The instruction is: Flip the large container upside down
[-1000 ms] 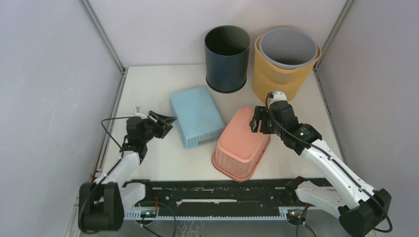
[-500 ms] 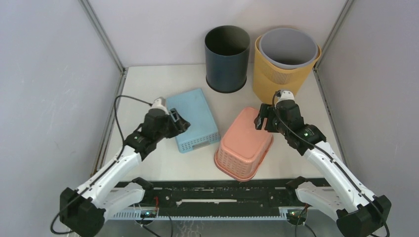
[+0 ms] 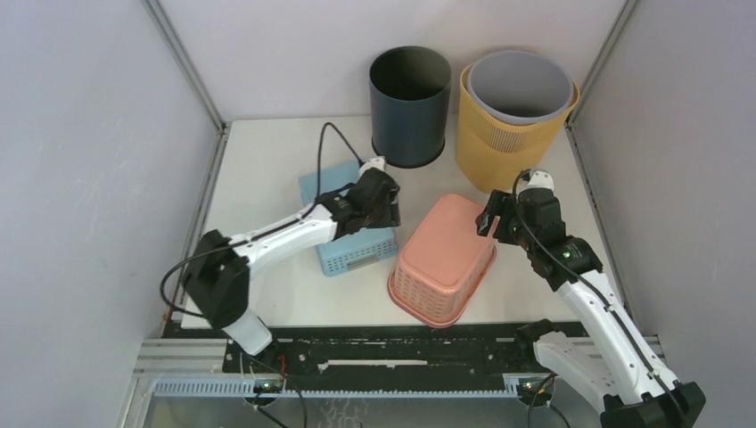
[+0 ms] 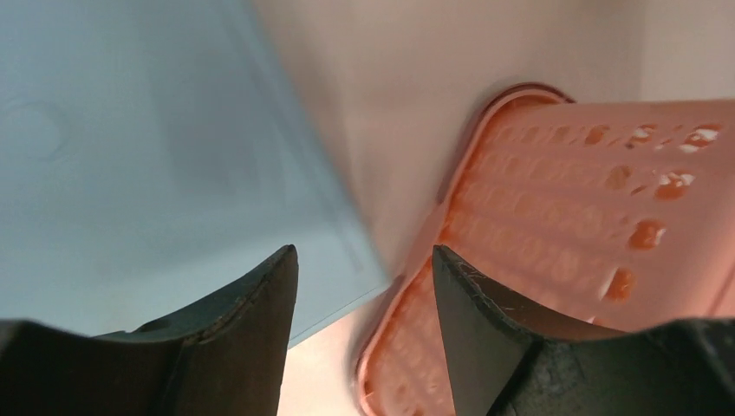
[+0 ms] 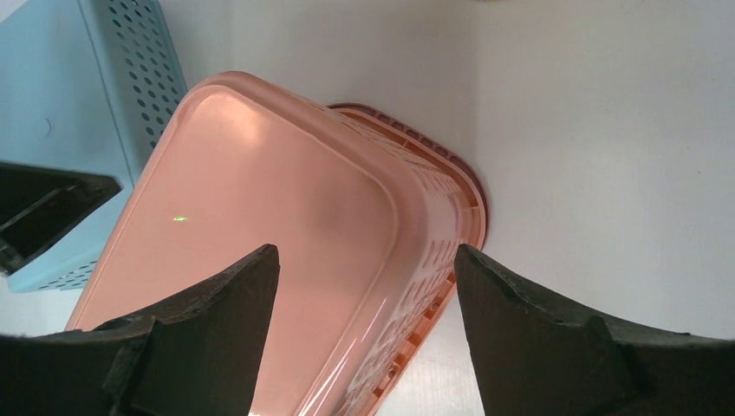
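A pink perforated basket [image 3: 441,259] lies bottom up at centre right of the table. A light blue basket [image 3: 349,218] lies bottom up to its left. My left gripper [image 3: 385,207] is open and empty, low over the blue basket's right edge, next to the pink one. The left wrist view shows the blue basket [image 4: 130,130] on the left and the pink basket [image 4: 589,191] on the right of its gripper [image 4: 364,260]. My right gripper [image 3: 493,223] is open and empty above the pink basket's far right corner [image 5: 260,217].
A dark upright bin [image 3: 409,107] stands at the back. A yellow perforated bin [image 3: 499,143] with a grey bin [image 3: 520,85] nested inside stands to its right. Grey walls close in both sides. The blue basket also shows in the right wrist view [image 5: 78,104].
My left arm has swung from the table's left side rightward to the blue basket's right edge. My right gripper has drifted slightly right. The pink basket shifted a little.
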Available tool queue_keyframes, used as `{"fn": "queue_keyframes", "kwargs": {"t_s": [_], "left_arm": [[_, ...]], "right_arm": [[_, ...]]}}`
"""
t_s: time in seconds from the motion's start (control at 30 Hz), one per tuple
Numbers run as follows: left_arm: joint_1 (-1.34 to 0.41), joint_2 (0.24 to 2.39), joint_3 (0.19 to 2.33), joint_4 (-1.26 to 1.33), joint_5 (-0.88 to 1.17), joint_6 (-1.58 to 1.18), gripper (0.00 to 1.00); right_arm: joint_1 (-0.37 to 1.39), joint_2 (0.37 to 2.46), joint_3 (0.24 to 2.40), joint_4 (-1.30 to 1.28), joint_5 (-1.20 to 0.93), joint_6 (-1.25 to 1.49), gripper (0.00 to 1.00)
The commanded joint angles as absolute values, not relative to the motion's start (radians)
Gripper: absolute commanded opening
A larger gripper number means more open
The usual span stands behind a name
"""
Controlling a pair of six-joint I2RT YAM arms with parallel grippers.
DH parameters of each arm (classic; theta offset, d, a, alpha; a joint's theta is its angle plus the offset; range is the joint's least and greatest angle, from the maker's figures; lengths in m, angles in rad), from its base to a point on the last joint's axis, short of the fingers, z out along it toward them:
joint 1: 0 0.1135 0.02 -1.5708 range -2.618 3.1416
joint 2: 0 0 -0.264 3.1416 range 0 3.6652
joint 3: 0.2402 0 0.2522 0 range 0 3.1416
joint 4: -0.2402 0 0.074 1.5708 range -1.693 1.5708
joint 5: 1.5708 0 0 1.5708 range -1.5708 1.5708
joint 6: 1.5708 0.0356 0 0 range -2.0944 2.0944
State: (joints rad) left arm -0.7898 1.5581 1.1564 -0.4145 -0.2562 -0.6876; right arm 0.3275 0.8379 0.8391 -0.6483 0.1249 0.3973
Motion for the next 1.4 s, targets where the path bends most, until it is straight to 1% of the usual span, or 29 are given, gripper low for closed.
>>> {"fn": "queue_keyframes", "kwargs": {"t_s": [0.0,0.13,0.2,0.3,0.4,0.47,0.67,0.83,0.9,0.93,1.07,1.27,1.37], "left_arm": [[-0.825,1.677,1.404,-0.407,-0.285,-0.634,0.63],[-0.824,1.836,1.555,-0.458,-0.284,-0.623,0.63],[-0.817,1.889,1.577,-0.498,-0.298,-0.624,0.63],[-0.774,1.881,1.462,-0.461,-0.278,-0.646,0.61],[-0.714,1.805,1.287,-0.368,-0.252,-0.665,0.59],[-0.672,1.761,1.217,-0.349,-0.245,-0.658,0.58],[-0.553,1.692,1.149,-0.335,-0.225,-0.6,0.57],[-0.505,1.666,1.185,-0.329,-0.212,-0.546,0.57],[-0.491,1.672,1.222,-0.324,-0.207,-0.531,0.57],[-0.446,1.677,1.237,-0.326,-0.197,-0.527,0.57],[-0.359,1.653,1.26,-0.323,-0.149,-0.521,0.56],[-0.33,1.395,1.2,-0.336,-0.109,-0.563,0.57],[-0.331,1.277,1.178,-0.371,-0.132,-0.567,0.59]], "right_arm": [[0.311,0.791,0.844,-0.643,0.122,0.417,0.83],[0.304,0.776,0.832,-0.653,0.12,0.425,0.83],[0.302,0.777,0.822,-0.657,0.119,0.434,0.83],[0.301,0.784,0.794,-0.659,0.122,0.455,0.83],[0.301,0.766,0.745,-0.63,0.113,0.486,0.83],[0.301,0.753,0.714,-0.602,0.094,0.499,0.83],[0.312,0.745,0.651,-0.567,0.073,0.528,0.83],[0.334,0.777,0.599,-0.496,0.06,0.559,0.83],[0.336,0.824,0.588,-0.447,0.044,0.569,0.83],[0.339,0.866,0.588,-0.418,0.024,0.573,0.83],[0.363,0.993,0.605,-0.3,-0.019,0.607,0.83],[0.452,1.255,0.742,-0.186,-0.021,0.639,0.82],[0.492,1.395,0.832,-0.126,-0.035,0.663,0.82]]}}
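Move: The upside-down blue basket's middle is about 9 cm to my left hand's left, 2 cm ahead and 9 cm below. The upside-down pink basket is 12 cm right of that hand, 7 cm back and 6 cm below, with the dark bin about 19 cm ahead and 4 cm right. From my right hand, the pink basket is roughly 10 cm left, 5 cm back and 11 cm below; the yellow bin stands 17 cm ahead and 3 cm right. My left hand swings right and forward clear of the blue basket, drops about 11 cm beside it, then sweeps some 20 cm left and forward, pushing the basket along with half-open fingers before lifting away. Meanwhile my right hand, fingers wide, sinks about 4 cm, then goes about 10 cm left and forward, rolling its left side up and bearing on the pink basket's right edge. ##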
